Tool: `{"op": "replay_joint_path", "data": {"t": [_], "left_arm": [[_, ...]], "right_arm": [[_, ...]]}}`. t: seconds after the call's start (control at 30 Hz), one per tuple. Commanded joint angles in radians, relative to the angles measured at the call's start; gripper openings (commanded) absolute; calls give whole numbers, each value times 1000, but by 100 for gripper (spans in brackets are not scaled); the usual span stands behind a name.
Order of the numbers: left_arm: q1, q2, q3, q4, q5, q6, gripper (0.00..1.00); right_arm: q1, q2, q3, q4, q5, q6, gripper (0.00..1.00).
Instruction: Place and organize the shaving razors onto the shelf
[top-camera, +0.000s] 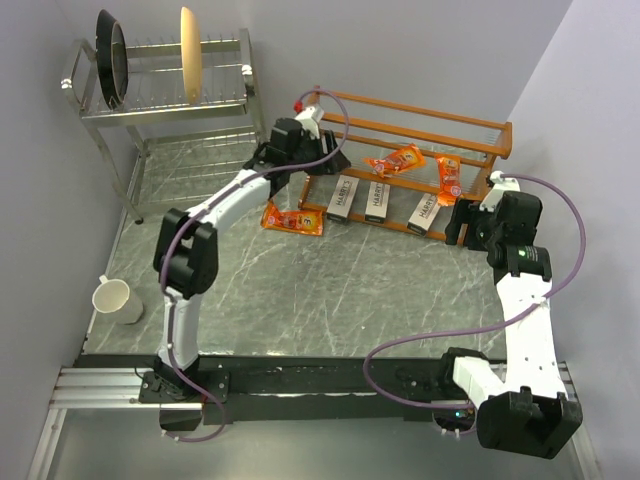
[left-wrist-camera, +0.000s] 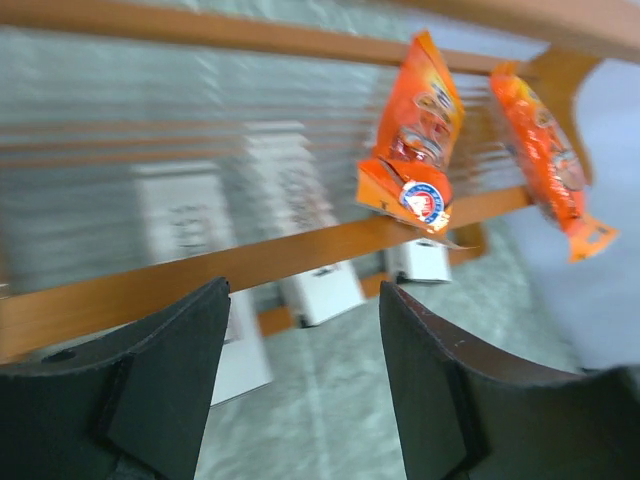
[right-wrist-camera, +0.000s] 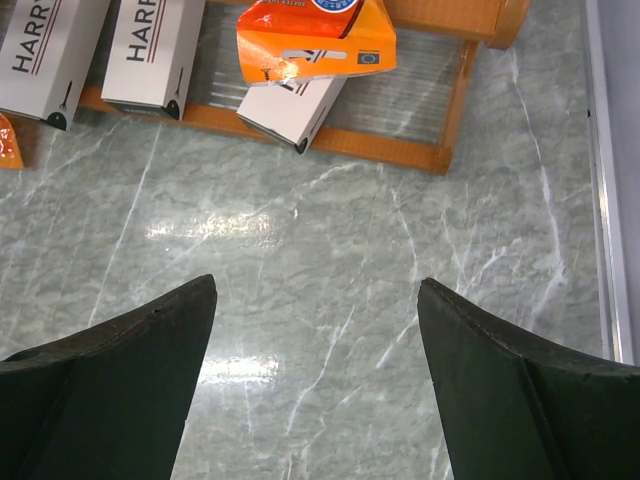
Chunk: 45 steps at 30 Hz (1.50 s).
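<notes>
The wooden shelf (top-camera: 405, 125) stands at the back centre. Three pale "HARRY'S" boxes (top-camera: 343, 198) (top-camera: 377, 201) (top-camera: 427, 212) lie side by side on its bottom tier. Two orange packs (top-camera: 396, 160) (top-camera: 449, 175) rest on its middle rails. A third orange pack (top-camera: 293, 218) lies on the table by the shelf's left end. My left gripper (top-camera: 333, 160) is open and empty at the shelf's left end, above the third pack. Its wrist view shows the rail (left-wrist-camera: 120, 295), the blurred boxes (left-wrist-camera: 190, 220) and both packs (left-wrist-camera: 415, 130) (left-wrist-camera: 545, 160). My right gripper (top-camera: 456, 226) is open and empty over bare table, just right of the boxes (right-wrist-camera: 155, 45).
A steel dish rack (top-camera: 160, 100) at the back left holds a dark pan (top-camera: 112, 60) and a pale round board (top-camera: 190, 55). A white mug (top-camera: 115, 298) stands at the left front. Walls close in on both sides of the table.
</notes>
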Motion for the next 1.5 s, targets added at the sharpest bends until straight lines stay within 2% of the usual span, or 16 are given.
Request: {"op": "replay_joint_path", "data": {"t": [0.0,0.33,0.53,0.7,0.87,1.13,1.47], "left_arm": [[-12,37,61,193,128,-203,67],[-23,121,77,267,103,-398,64],[-33,184,138,300,85,-449,60],[-53,212,164,298,68,-473,48],[-75,200,137,297,71,-507,30],[-109,189,111,288,74,-539,27],[-126,149,59,258,66,-547,29]], "right_arm": [[-16,-12,31,21,12,-6,89],[-47,-2,27,17,9,0,89],[-64,8,31,15,7,0,89],[-73,8,22,11,6,2,89],[-81,1,16,12,1,8,89],[-88,2,8,20,-7,13,89],[-91,-8,-9,27,-11,20,89]]}}
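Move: The left razor packet, lying crooked on the upper tier, is about 15 cm to the left hand's right, hardly 1 cm ahead and some 3 cm lower. The right razor packet is roughly 29 cm right and 4 cm back, 4 cm lower; the middle Harry's box sits about 11 cm right, 6 cm back and 15 cm below. From the right hand, the left packet is some 19 cm ahead, 16 cm left and 2 cm lower. Left hand sweeps about 10 cm right towards the left razor packet, wrist turning some 30 degrees, fingers partly closing. ##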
